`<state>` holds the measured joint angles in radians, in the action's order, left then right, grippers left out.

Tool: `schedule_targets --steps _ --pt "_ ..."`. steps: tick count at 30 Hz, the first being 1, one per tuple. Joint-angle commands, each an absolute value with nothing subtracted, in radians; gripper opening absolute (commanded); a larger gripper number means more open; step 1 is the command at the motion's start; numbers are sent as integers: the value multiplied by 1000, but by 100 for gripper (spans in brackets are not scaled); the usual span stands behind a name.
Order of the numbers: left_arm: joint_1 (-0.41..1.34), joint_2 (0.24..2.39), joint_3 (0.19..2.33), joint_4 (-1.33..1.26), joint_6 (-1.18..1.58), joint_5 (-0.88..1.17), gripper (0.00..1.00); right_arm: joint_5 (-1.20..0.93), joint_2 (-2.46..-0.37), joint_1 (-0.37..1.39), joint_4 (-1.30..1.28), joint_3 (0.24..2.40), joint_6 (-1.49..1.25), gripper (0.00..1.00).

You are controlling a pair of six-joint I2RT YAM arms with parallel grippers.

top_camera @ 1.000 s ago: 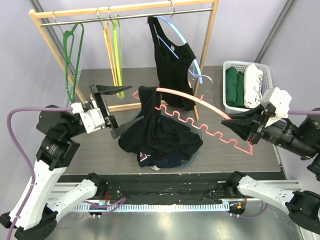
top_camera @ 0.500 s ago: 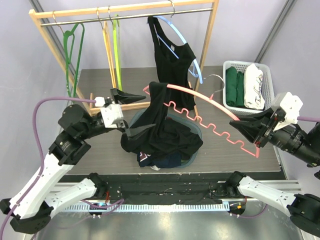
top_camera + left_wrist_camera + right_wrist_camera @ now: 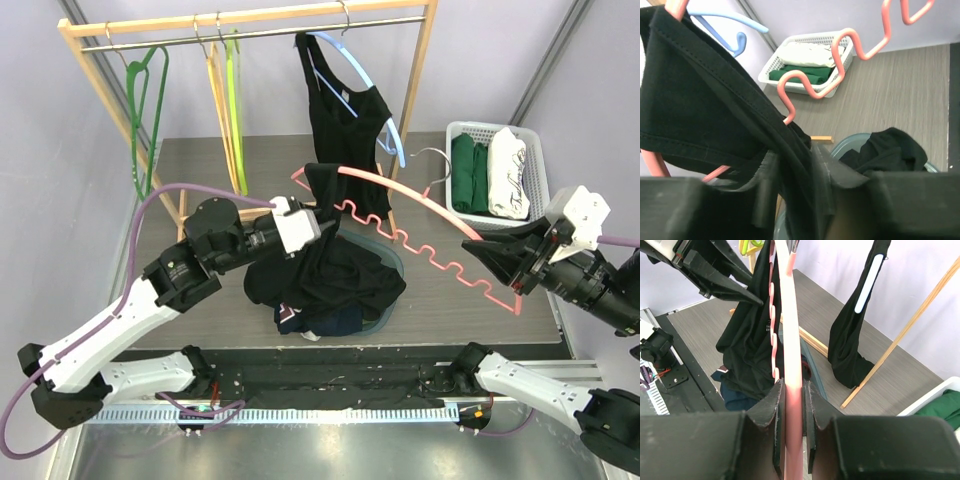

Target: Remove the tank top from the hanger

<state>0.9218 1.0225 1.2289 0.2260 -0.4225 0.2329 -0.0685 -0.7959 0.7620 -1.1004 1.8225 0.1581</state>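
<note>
The black tank top [image 3: 322, 196] hangs by one strap from the left end of a pink hanger [image 3: 400, 194], and its body trails down onto a clothes pile. My left gripper [image 3: 318, 228] is beside that end, shut on the tank top's fabric [image 3: 700, 110], which runs down between its fingers [image 3: 840, 172]. At the other end, my right gripper [image 3: 482, 256] is shut on the pink hanger's bar [image 3: 790, 315] and holds it up in the air. In the right wrist view the tank top [image 3: 747, 340] drapes to the left of the bar.
A teal basin [image 3: 396, 258] under the hanger holds dark clothes. The wooden rack [image 3: 250, 17] behind carries another black top on a blue hanger [image 3: 345, 120], green hangers [image 3: 148, 110] and yellow ones [image 3: 228, 100]. A white basket [image 3: 495, 170] of folded clothes stands at right.
My left gripper swung right from the table's left side to the hanger's end and closed on the tank top. The right gripper and hanger shifted slightly right.
</note>
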Motion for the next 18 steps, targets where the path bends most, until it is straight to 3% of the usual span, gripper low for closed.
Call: schedule_targets --steps 1,2,4,18 --pt "962 1009 1276 179 -554 123 17 -51 -767 764 -996 1856 163 1" --pt "968 1012 1278 181 -564 114 6 -48 -764 764 -999 1855 163 1" --pt "968 1015 1287 179 -568 107 0 -38 -759 764 -1005 1847 163 1" --pt "954 1072 1451 -31 -678 -70 0 -83 -718 764 -1109 1753 98 1"
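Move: The black tank top's gathered strap part hangs from the pink hanger right between the left hand's half-shut fingers, practically at the hand point. The hanger's left end is about 5 cm ahead of that hand and 8 cm above it, straight in line sideways; the basin is some 5 cm ahead and roughly 35 cm below, also in line. From the right hand, which already grips the hanger, that cloth lies about 24 cm left, 15 cm ahead and 6 cm lower. The tank top's strap part is pinched as the left fingers shut fully on it, then drawn up, slowly at first and then faster, about 9 cm in all, to the height of the hanger's left end, with the hand edging forward and left late on and its wrist turning some 20 degrees. The right hand keeps its hold on the hanger nearly in place, sinking a little at the end. ##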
